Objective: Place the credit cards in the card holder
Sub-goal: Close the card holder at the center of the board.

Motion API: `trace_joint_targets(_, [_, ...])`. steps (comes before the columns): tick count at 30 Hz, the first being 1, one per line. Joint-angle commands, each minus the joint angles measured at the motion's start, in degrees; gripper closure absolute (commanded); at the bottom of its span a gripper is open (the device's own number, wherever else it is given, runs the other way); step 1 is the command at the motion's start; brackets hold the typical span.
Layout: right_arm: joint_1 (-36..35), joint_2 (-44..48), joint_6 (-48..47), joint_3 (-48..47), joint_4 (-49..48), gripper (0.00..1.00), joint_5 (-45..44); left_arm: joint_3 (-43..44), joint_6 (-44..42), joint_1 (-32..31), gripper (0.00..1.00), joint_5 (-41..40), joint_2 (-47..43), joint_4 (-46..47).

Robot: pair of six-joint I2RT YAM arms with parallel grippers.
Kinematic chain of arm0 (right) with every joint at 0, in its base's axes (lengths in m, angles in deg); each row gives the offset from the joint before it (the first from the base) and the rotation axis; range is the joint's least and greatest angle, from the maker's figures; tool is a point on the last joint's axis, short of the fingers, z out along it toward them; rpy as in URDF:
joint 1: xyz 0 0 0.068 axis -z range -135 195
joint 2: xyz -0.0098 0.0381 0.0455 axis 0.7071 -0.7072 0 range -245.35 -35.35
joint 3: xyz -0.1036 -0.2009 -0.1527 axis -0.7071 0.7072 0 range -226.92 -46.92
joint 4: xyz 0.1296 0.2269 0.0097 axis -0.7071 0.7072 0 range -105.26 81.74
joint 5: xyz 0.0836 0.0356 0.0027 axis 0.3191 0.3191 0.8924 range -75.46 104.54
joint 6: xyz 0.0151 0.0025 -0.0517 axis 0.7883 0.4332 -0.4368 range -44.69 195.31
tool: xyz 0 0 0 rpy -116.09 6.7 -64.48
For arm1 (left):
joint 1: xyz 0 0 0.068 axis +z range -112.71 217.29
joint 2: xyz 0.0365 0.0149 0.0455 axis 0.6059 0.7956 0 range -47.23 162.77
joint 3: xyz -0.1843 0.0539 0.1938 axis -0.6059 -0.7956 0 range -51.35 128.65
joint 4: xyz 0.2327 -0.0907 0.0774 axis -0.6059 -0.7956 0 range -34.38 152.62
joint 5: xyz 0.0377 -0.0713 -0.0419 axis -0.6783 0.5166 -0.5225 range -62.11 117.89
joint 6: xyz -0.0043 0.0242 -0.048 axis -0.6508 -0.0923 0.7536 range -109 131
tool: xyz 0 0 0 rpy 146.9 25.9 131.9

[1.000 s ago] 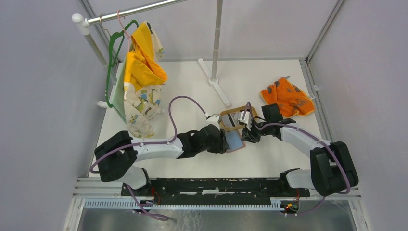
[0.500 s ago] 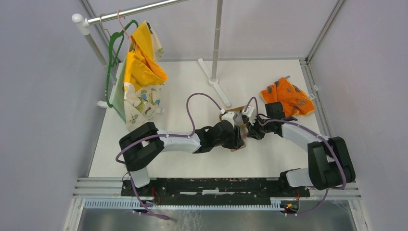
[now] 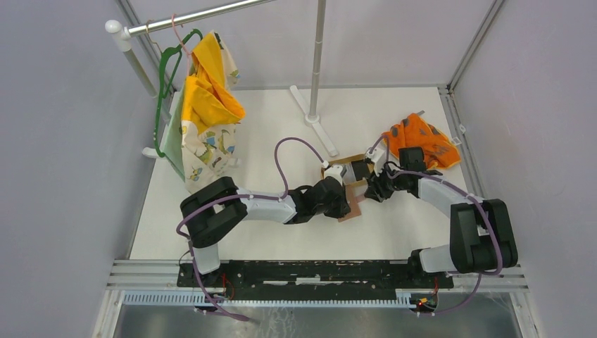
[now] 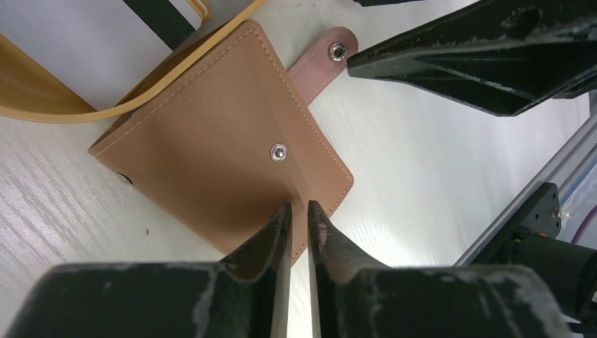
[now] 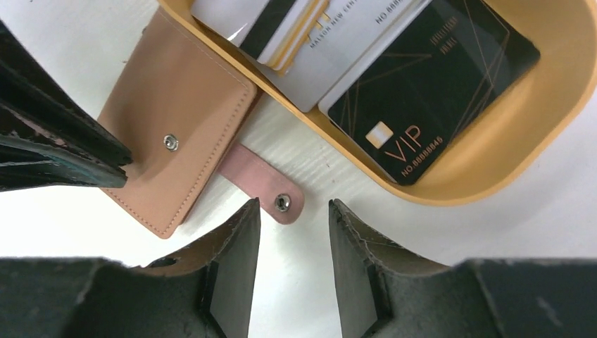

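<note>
The card holder (image 4: pixel 218 155) lies folded shut on the table, tan-brown side up, with its pink strap tab (image 5: pixel 264 186) sticking out unsnapped. My left gripper (image 4: pixel 296 210) has its jaws almost together, tips at the holder's near edge, nothing between them. Just short of the strap tab, my right gripper (image 5: pixel 293 205) stands open and empty. Behind it, the credit cards lie in the rectangular wooden tray (image 5: pixel 493 176): a black VIP card (image 5: pixel 429 84) and white ones (image 5: pixel 338 63). From above, the holder (image 3: pixel 353 208) sits between both grippers.
An orange patterned cloth (image 3: pixel 421 141) lies at the back right. A clothes rail with hanging garments (image 3: pixel 208 120) stands at the back left. A pole on a white foot (image 3: pixel 318 121) stands behind the tray (image 3: pixel 336 166).
The holder lay open with its blue inside up; now it is folded shut. My left arm has reached further right and its jaws have narrowed. The right gripper has drawn back and opened wider.
</note>
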Motion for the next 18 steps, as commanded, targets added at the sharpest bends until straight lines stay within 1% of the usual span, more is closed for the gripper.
trace_joint_targets(1, [2.2,0.2,3.8,-1.0,-2.4,0.53,0.5,0.3,-2.0,0.2,0.81,-1.8,1.2,1.2])
trace_joint_targets(4, [3.5,0.0,4.7,-0.5,-2.4,0.51,2.8,0.2,-2.0,0.2,0.83,-1.7,1.5,1.0])
trace_joint_targets(7, [3.6,-2.2,4.8,-1.2,-0.7,0.52,5.5,0.1,-2.1,0.2,0.83,-1.4,1.3,1.1])
trace_joint_targets(10, [3.6,-4.8,5.2,-1.9,0.4,0.53,7.6,-0.1,-2.1,0.2,0.84,-1.1,0.8,1.2])
trace_joint_targets(12, [3.6,-6.2,5.5,-2.3,1.0,0.56,9.0,-0.2,-2.0,0.2,0.84,-0.7,0.6,1.4])
trace_joint_targets(14, [3.5,-7.0,5.6,-2.8,1.2,0.64,10.3,-0.4,-1.8,0.2,0.84,-0.3,0.5,1.7])
trace_joint_targets(18, [3.1,-5.8,4.0,-3.3,1.3,0.91,12.0,-1.4,-0.9,0.1,0.84,0.7,0.2,2.2])
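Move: The card holder's strap tip, with its snap, lies almost under the right hand's open fingers: about 1 cm back, 1 cm to the left and 2 cm below. From that hand the card holder's closed body is some 6 cm to the left, 3 cm back and 2 cm below, and the card tray about 7 cm ahead, 6 cm left and 2 cm down. From the left hand, the holder's body is about 2 cm ahead, 2 cm right and 1 cm below, and the strap tip about 4 cm ahead, 7 cm right and 1 cm below. The strap tip gets pinched by the right hand, which first drifts about 1 cm to the right, then turns back left, draws back and sinks some 2 cm onto the strap, its fingers tipping roughly 10 degrees steeper and closing around the snap end. The left hand stays put, its nearly shut fingertips still resting on the holder's body. ##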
